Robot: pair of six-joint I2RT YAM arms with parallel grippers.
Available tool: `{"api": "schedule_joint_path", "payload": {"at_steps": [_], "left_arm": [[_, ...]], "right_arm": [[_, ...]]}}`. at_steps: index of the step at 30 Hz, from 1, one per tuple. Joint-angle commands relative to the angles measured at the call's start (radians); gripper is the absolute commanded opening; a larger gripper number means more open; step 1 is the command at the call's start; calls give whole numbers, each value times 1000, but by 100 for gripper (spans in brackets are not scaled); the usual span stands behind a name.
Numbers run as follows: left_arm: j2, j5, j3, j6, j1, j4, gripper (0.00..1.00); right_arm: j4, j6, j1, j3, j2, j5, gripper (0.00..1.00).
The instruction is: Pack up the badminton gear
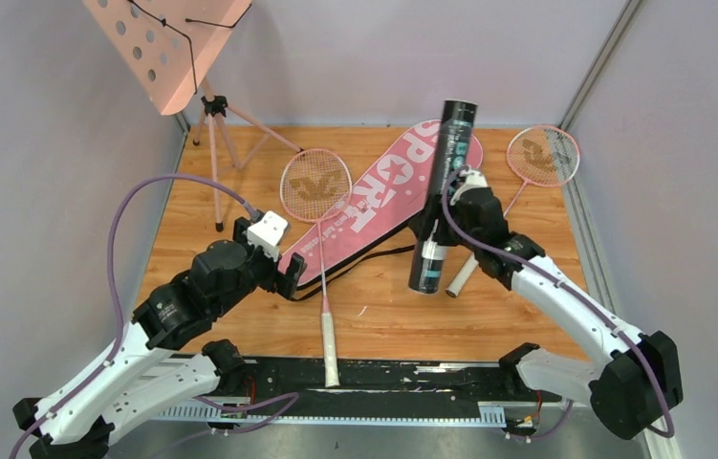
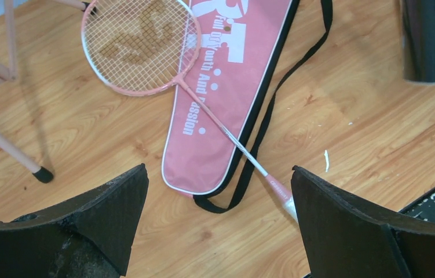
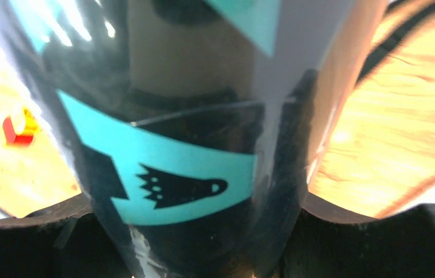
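Observation:
My left gripper (image 1: 288, 274) hovers open over the wood floor, just off the near end of the pink "SPORT" racket bag (image 1: 385, 191). Nothing lies between its jaws (image 2: 219, 194). One pink-framed racket (image 1: 316, 186) lies with its head beside the bag (image 2: 226, 87) and its shaft crossing the bag's black strap (image 2: 261, 133); the white handle (image 1: 330, 337) points toward the near edge. My right gripper (image 1: 443, 228) is shut on the black tube (image 1: 445, 182), which stands steeply tilted. That tube (image 3: 186, 145), with its teal shuttlecock label, fills the right wrist view. A second racket (image 1: 544, 155) lies at the far right.
A pink perforated music stand (image 1: 168, 43) on tripod legs (image 1: 218, 163) occupies the far left corner. Grey walls close in the left, back and right sides. A black rail (image 1: 383, 378) runs along the near edge between the arm bases.

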Motion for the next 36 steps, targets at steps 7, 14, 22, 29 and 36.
{"api": "schedule_joint_path", "payload": {"at_steps": [7, 14, 22, 29, 36], "left_arm": [[26, -22, -11, 44, 1, 33, 100], [15, -24, -19, 36, 1, 35, 100], [-2, -17, -29, 39, 2, 45, 100], [-3, -3, -31, 43, 1, 49, 100], [-5, 0, -32, 43, 1, 49, 100]], "right_arm": [[-92, 237, -414, 31, -5, -211, 28], [-457, 479, -483, 41, -2, 25, 32], [-604, 484, -612, -42, -84, 213, 32], [-626, 534, -650, -127, -57, 219, 35], [-578, 496, -728, -176, -1, 224, 45]]}}
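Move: Held in the right hand, the black shuttle tube is bound for the clear patch of table at the near right, about 24 cm to the right, 11 cm back and 17 cm below. At that same depth, the right racket's handle is some 8 cm to the right and level fore-and-aft, and the pink bag's middle is about 20 cm ahead and 10 cm left. From the left hand the patch is roughly 50 cm right, 2 cm ahead and 22 cm below. Sweeping rightward across the right racket's handle, the right arm carries the tube about 23 cm towards the clear patch by the right edge. It edges forward at first, then draws back to finish 10 cm nearer the base, sinking some 13 cm throughout. The wrist swings clockwise and tips its fingers steeply down; they keep their hold around the tube. ##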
